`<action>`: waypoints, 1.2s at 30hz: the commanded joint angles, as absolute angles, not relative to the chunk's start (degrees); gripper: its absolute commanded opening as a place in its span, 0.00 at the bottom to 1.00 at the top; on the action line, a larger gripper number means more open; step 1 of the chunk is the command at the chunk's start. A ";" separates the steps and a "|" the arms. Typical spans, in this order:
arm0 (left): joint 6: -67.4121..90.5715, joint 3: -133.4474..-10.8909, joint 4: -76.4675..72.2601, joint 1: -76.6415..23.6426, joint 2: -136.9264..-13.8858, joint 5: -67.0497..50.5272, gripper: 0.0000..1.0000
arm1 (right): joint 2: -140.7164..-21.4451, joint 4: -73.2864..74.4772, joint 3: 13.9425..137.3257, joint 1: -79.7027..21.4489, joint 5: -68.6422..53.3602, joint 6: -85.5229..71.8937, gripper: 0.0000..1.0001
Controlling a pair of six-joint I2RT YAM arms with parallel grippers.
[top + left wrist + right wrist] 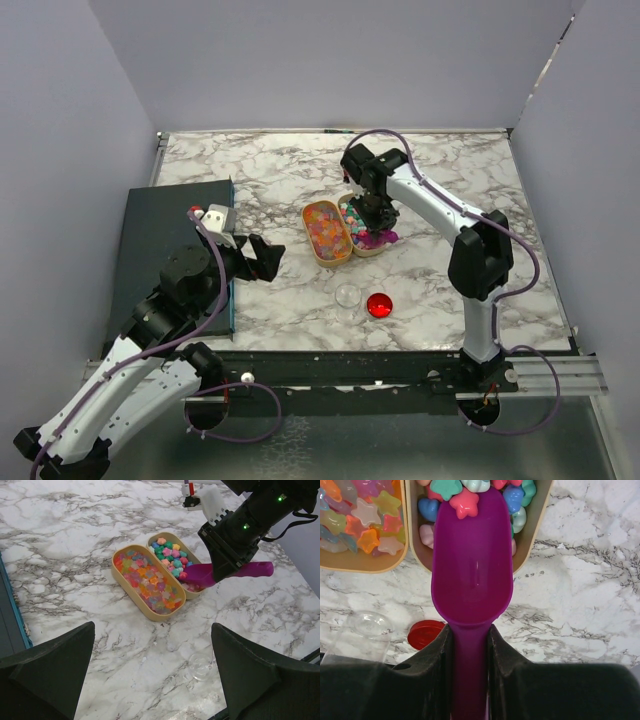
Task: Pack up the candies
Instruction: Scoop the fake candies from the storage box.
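The candies (170, 555) fill two tan oval trays side by side at mid-table: pastel ones in the right tray (347, 204), translucent orange and pink ones (147, 580) in the left tray (327, 232). My right gripper (470, 635) is shut on the handle of a purple scoop (472, 570). The scoop's tip lies in the right tray among the candies (465, 502), and its bowl looks empty. My left gripper (268, 257) hangs open above bare marble, to the left of the trays, holding nothing. In the left wrist view the scoop (200, 574) slants down into the tray.
A small clear jar (347, 296) stands in front of the trays with a shiny red lid (379, 305) lying beside it on the right. A dark mat (165, 240) covers the table's left side. Grey walls close in the left, back and right.
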State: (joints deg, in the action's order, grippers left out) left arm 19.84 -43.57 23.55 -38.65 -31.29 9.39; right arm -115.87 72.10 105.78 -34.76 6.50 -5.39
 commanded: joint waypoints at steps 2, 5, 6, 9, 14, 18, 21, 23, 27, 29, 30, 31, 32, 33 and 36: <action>19.29 -43.09 24.76 -38.92 -31.40 11.12 0.99 | -119.41 69.93 105.50 -33.97 6.59 -5.58 0.01; 19.26 -43.19 24.79 -38.93 -31.79 11.25 0.99 | -119.46 67.41 103.96 -33.73 6.35 -6.03 0.01; 19.25 -43.16 24.79 -38.87 -31.83 11.32 0.99 | -119.45 66.69 103.41 -33.60 6.35 -6.18 0.01; 19.29 -43.23 24.83 -38.92 -32.22 11.50 0.99 | -119.38 64.40 101.97 -33.49 6.62 -6.58 0.01; 19.37 -43.15 24.96 -38.92 -32.73 11.69 0.99 | -118.73 60.80 99.19 -33.32 7.12 -7.34 0.01; 19.41 -43.17 24.93 -38.91 -33.19 11.77 0.99 | -117.64 57.95 96.31 -33.23 7.32 -8.05 0.01; 19.35 -43.16 24.96 -38.92 -33.51 11.91 0.99 | -116.24 55.29 93.61 -33.25 7.79 -8.50 0.01; 19.39 -43.16 24.96 -38.86 -33.70 11.95 0.99 | -114.86 53.46 91.78 -33.28 8.20 -8.76 0.01; 19.42 -43.16 24.96 -38.90 -33.95 12.19 0.99 | -113.12 50.86 88.97 -33.28 8.80 -8.94 0.01; 19.43 -43.17 25.04 -38.93 -34.04 12.26 0.99 | -112.34 49.35 87.48 -33.25 8.91 -8.96 0.01; 19.49 -43.20 25.00 -38.87 -34.03 12.26 0.99 | -111.94 48.63 86.52 -33.27 9.00 -9.01 0.01; 19.44 -43.13 25.00 -38.91 -34.09 12.30 0.99 | -111.64 47.96 85.89 -33.23 9.05 -9.00 0.01; 19.43 -43.11 25.02 -38.93 -34.10 12.38 0.99 | -111.36 47.46 85.30 -33.29 9.13 -9.05 0.01; 19.42 -43.13 25.05 -38.88 -34.21 12.39 0.99 | -111.01 46.74 84.62 -33.27 9.12 -9.13 0.00; 19.56 -43.07 25.05 -38.91 -34.30 12.48 0.99 | -109.93 44.36 82.43 -33.27 9.04 -9.14 0.01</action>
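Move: Some 7 cm ahead of the right hand, about 3 cm to its left and 8 cm below it, lies the middle of the opaque-candy box. The gummy-candy box sits about 7 cm farther left of that box and a couple of cm nearer. The clear cup is roughly 8 cm behind the right hand and 5 cm left, the red bowl about 10 cm straight behind. From the left hand, the opaque-candy box lies some 18 cm ahead, 16 cm to the right and 24 cm below. Sinking about 5.5 cm and easing some 2 cm forward, the right hand drives the held purple scoop deeper into the opaque candies, along the box's length from its near end. It meanwhile tips the scoop some 10 degrees, mouth up and handle end down; the fingers keep their grip on the handle. ##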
